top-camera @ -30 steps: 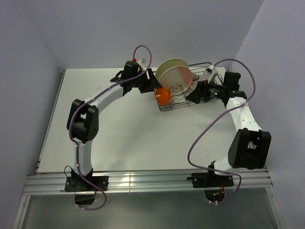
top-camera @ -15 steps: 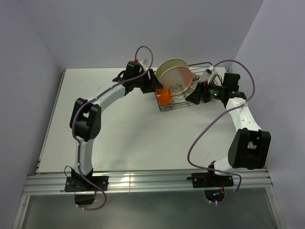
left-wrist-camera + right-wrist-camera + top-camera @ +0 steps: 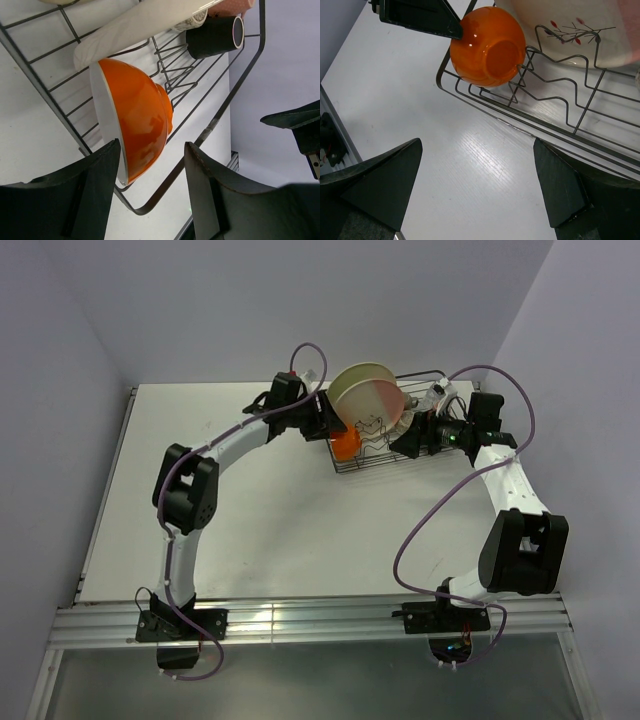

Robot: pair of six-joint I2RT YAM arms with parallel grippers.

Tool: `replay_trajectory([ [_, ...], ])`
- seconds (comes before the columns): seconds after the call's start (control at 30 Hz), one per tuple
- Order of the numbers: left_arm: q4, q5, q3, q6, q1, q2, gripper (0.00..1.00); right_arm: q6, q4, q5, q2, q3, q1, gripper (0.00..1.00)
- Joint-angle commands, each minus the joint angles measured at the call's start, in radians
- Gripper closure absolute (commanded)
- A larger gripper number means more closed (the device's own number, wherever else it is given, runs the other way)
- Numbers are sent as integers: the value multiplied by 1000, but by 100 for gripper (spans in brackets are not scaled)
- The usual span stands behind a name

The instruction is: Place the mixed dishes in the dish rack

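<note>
The dish rack (image 3: 385, 466) is a black wire basket at the back right of the table. An orange bowl (image 3: 345, 444) with a white inside lies on its side in the rack's near-left corner (image 3: 220, 112). My left gripper (image 3: 152, 145) is open, with the bowl's (image 3: 140, 120) lower rim between its fingers. One finger lies against the white inside and the other stands apart from the orange wall. A large cream-and-pink plate (image 3: 366, 392) stands upright in the rack, its sprig drawing (image 3: 570, 34) showing. My right gripper (image 3: 480, 185) hangs open over bare table beside the rack (image 3: 530, 125).
A dark cup (image 3: 215, 36) lies on its side at the rack's far end, with a pink mug (image 3: 232, 6) just past it. Wavy dividers (image 3: 555, 100) fill the rack floor. The back wall is close behind the rack. White table spreads left and forward of it.
My left arm has slid right toward the rack and its jaws have narrowed around the bowl's rim. The bowl has barely shifted. The right arm has not moved.
</note>
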Motion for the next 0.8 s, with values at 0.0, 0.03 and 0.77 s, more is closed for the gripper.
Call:
replay_trajectory([
  [0.0,-3,18,58,-8,-16,15,41,11,34,-5,-29,-9,5,0],
  [0.03,1,19,59,-13,-17,15,41,12,35,-5,-29,-9,7,0],
  [0.77,110,137,9,-106,-23,18,83,17,40,-10,-34,-12,5,0],
])
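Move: The orange bowl, on edge in the rack's left end with its mouth facing forward-left, has its middle about 3 cm right of the left gripper, roughly level fore and aft, some 5 cm below. The pink-and-cream plate stands about 7 cm forward and 7 cm right of that gripper, 3 cm lower; the rack's near left corner is 8 cm back, 1 cm left and 6 cm lower. From the right hand, the bowl lies about 16 cm left, 6 cm forward and 10 cm below. Bring the left gripper about 3 cm to the right and 2 cm back at nearly constant height, drawing its forward finger across the bowl's rim to swivel the bowl counter-clockwise. As you go, close the fingers from a bit over half open to nearly shut at the rim, and let the wrist roll slightly, some 5 to 10 degrees. ##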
